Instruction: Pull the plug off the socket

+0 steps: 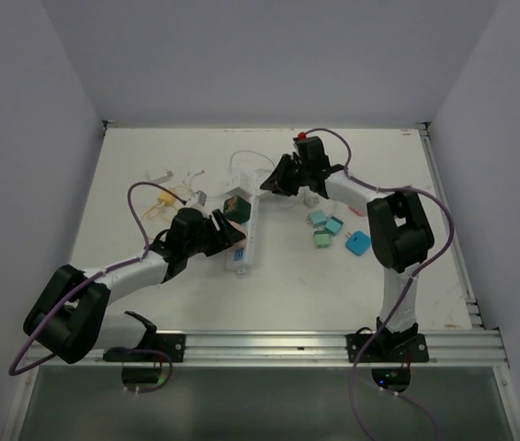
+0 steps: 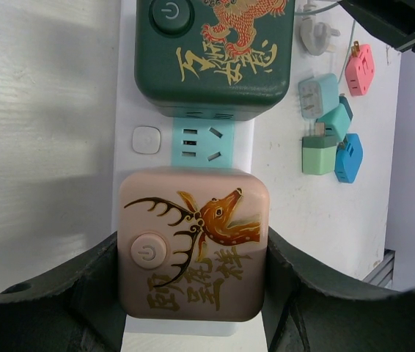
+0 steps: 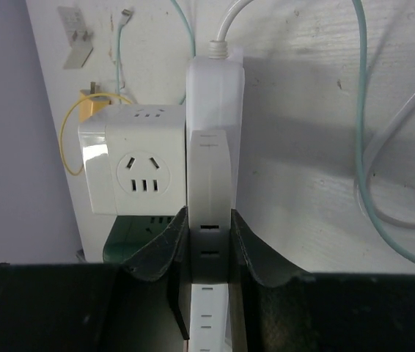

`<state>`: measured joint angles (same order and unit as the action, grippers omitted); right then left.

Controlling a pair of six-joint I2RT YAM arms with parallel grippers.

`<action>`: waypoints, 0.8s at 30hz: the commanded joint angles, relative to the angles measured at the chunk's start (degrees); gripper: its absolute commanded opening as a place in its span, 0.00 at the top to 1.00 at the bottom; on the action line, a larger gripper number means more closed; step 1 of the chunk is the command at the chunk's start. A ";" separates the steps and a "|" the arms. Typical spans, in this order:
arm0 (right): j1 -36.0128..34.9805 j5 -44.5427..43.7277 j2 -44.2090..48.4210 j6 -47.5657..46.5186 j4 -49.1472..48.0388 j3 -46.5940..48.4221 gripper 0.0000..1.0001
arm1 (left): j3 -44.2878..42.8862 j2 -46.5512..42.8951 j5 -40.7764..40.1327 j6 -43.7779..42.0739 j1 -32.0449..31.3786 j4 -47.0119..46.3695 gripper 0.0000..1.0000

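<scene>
The socket (image 2: 124,110) is a long white power strip with a teal outlet showing, lying mid-table (image 1: 242,262). A pale pink cube with a deer drawing and a round button sits on the strip. My left gripper (image 2: 193,253) is shut on it, a dark finger pressed against each side. A dark green cube (image 2: 215,51) with a dragon drawing sits on the strip beyond the teal outlet. My right gripper (image 3: 209,227) is shut on the plug, a slim white one, near the socket's cord end, seen edge-on. In the top view the left gripper (image 1: 226,234) and right gripper (image 1: 274,181) hold the pink cube and the plug.
A white cube adapter (image 3: 130,169) sits against the strip next to the right fingers. Loose pastel adapters (image 1: 333,230) and a blue one (image 1: 358,243) lie right of the strip. Thin cables (image 3: 383,183) and a yellow plug (image 1: 163,196) lie at the back.
</scene>
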<state>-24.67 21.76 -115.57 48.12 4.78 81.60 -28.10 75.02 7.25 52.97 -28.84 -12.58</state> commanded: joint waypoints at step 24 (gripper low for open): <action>28.96 5.13 15.03 -1.70 -8.20 -17.45 1.00 | 2.43 2.23 -2.42 0.73 0.36 7.40 0.90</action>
<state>2.44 23.75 -99.18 48.53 -0.54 63.24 -28.01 75.05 7.20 54.92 -28.99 -12.45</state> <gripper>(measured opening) 0.222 0.634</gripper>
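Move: The right hand already grips the slim white plug over the far part of the socket strip, whose middle lies about 7 cm back, 3 cm left and 6 below. The pink plug, beside the clear table the hand heads for, lies some 26 cm right, 4 back and 8 lower; at that height the teal plugs are 17 right, 7 back. From the left hand, pinching the pink cube, the pink plug is about 33 cm right, 10 ahead, 5 lower. The right hand keeps its pinch on the white plug and draws it up off the socket strip, slowly at first and then quickly to nearly 9 cm higher, then sweeps it right past the teal plugs, some 23 cm in all, sinking about 6 cm towards the clear table just beyond the pink plug while turning about 25 degrees clockwise. Meanwhile the left hand stays put with its hold on the pink cube at the strip's near end, fingers unchanged. ##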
